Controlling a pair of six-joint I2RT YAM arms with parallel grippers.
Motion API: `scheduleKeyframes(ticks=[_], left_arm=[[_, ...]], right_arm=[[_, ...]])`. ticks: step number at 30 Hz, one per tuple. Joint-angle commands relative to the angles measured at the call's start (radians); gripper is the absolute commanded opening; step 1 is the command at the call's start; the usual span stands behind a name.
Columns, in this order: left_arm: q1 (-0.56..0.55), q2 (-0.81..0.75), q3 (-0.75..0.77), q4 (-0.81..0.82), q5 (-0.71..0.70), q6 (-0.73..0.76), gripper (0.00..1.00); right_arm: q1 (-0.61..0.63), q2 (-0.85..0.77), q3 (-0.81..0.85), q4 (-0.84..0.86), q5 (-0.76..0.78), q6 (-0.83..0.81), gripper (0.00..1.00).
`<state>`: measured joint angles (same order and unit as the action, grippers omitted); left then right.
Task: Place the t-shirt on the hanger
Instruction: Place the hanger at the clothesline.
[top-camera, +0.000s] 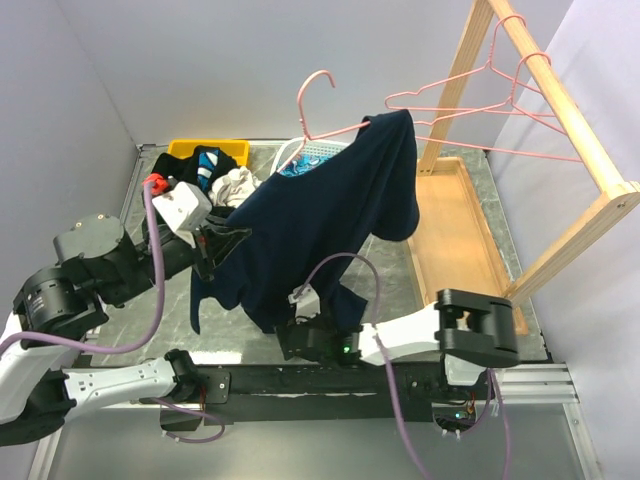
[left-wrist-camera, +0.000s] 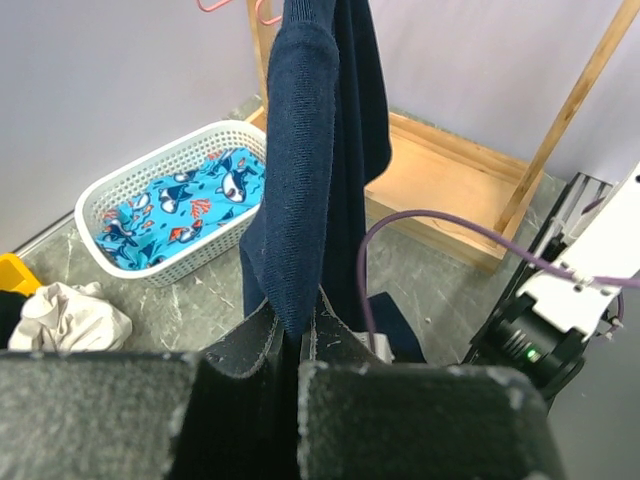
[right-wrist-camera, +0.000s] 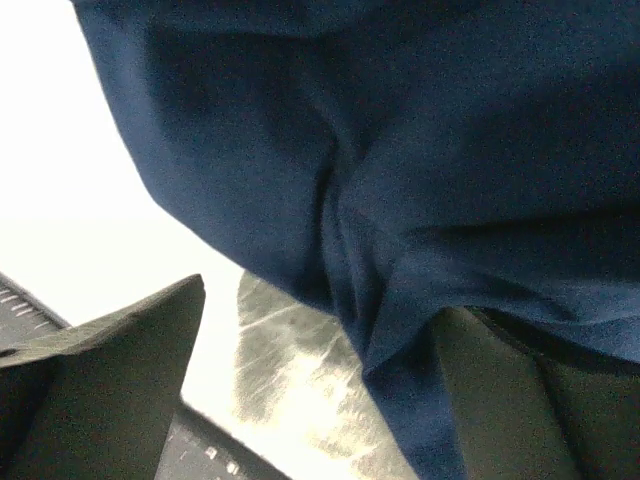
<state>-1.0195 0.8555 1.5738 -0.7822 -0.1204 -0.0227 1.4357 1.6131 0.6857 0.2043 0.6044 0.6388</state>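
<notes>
The navy t-shirt (top-camera: 320, 220) hangs stretched in the air, its upper end draped over one arm of a pink hanger (top-camera: 340, 130) whose hook points up. My left gripper (top-camera: 215, 248) is shut on a folded edge of the t-shirt (left-wrist-camera: 300, 150), the cloth rising straight from between its jaws (left-wrist-camera: 300, 325). My right gripper (top-camera: 290, 335) sits low beneath the shirt's bottom hem. In its wrist view it (right-wrist-camera: 320, 400) stands open, and a fold of the t-shirt (right-wrist-camera: 400, 150) hangs down by its right finger (right-wrist-camera: 510, 400). What carries the hanger is hidden by cloth.
A white basket (left-wrist-camera: 110, 190) of whale-print fabric sits behind the shirt. A yellow bin (top-camera: 183, 148) with a clothes heap and a white cloth (left-wrist-camera: 70, 315) lie at the back left. On the right, a wooden rack (top-camera: 560, 110) carries more pink hangers (top-camera: 480, 108) over its tray base (top-camera: 455, 230).
</notes>
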Motion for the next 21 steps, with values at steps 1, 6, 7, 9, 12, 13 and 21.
scheduleKeyframes(ticks=[1, 6, 7, 9, 12, 13, 21], left_arm=[[-0.001, -0.003, 0.035, 0.127, 0.033, -0.014, 0.01], [-0.001, -0.018, 0.031, 0.116, 0.054, -0.016, 0.01], [-0.001, -0.021, 0.032, 0.11, 0.06, -0.014, 0.01], [-0.001, -0.021, 0.04, 0.104, 0.083, -0.011, 0.01], [-0.001, -0.009, 0.051, 0.092, 0.111, -0.005, 0.01], [-0.001, -0.004, 0.051, 0.09, 0.113, -0.003, 0.01], [-0.001, 0.042, 0.032, 0.147, 0.16, -0.008, 0.01]], right_arm=[[-0.012, 0.082, 0.077, -0.19, 0.083, 0.151, 0.8], [-0.046, 0.054, 0.1, -0.385, 0.161, 0.303, 0.0], [-0.049, 0.024, 0.109, -0.438, 0.185, 0.338, 0.0], [-0.049, -0.016, 0.153, -0.669, 0.282, 0.503, 0.0], [-0.061, -0.105, 0.222, -1.005, 0.368, 0.758, 0.0], [-0.067, -0.139, 0.238, -1.084, 0.374, 0.819, 0.0], [-0.268, -0.304, 0.284, -1.41, 0.436, 1.017, 0.0]])
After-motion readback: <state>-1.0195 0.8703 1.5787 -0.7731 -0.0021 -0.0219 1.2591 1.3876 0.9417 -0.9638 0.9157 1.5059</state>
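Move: My open right hand stands almost at the t-shirt's hanging lower fold, which is about 2 cm ahead, 2 cm to its right and 1 cm below. From this hand the white basket sits some 37 cm ahead, 9 cm to the right and level; the hanger's middle is roughly 12 cm ahead, 5 cm right and 42 cm above. From my left hand, which already grips hanger and shirt, that fold lies about 6 cm right, 1 cm ahead and 42 cm below. I ease my right hand down and forward a couple of centimetres into the shirt's lower fold and shut my fingers on the cloth. Pinching it, I sweep right about 13 cm, then also up some 9 cm and a little forward, swinging the wrist close to 50 degrees clockwise. My left hand keeps its grip on hanger and shirt, drifting barely 2 cm back and right. ##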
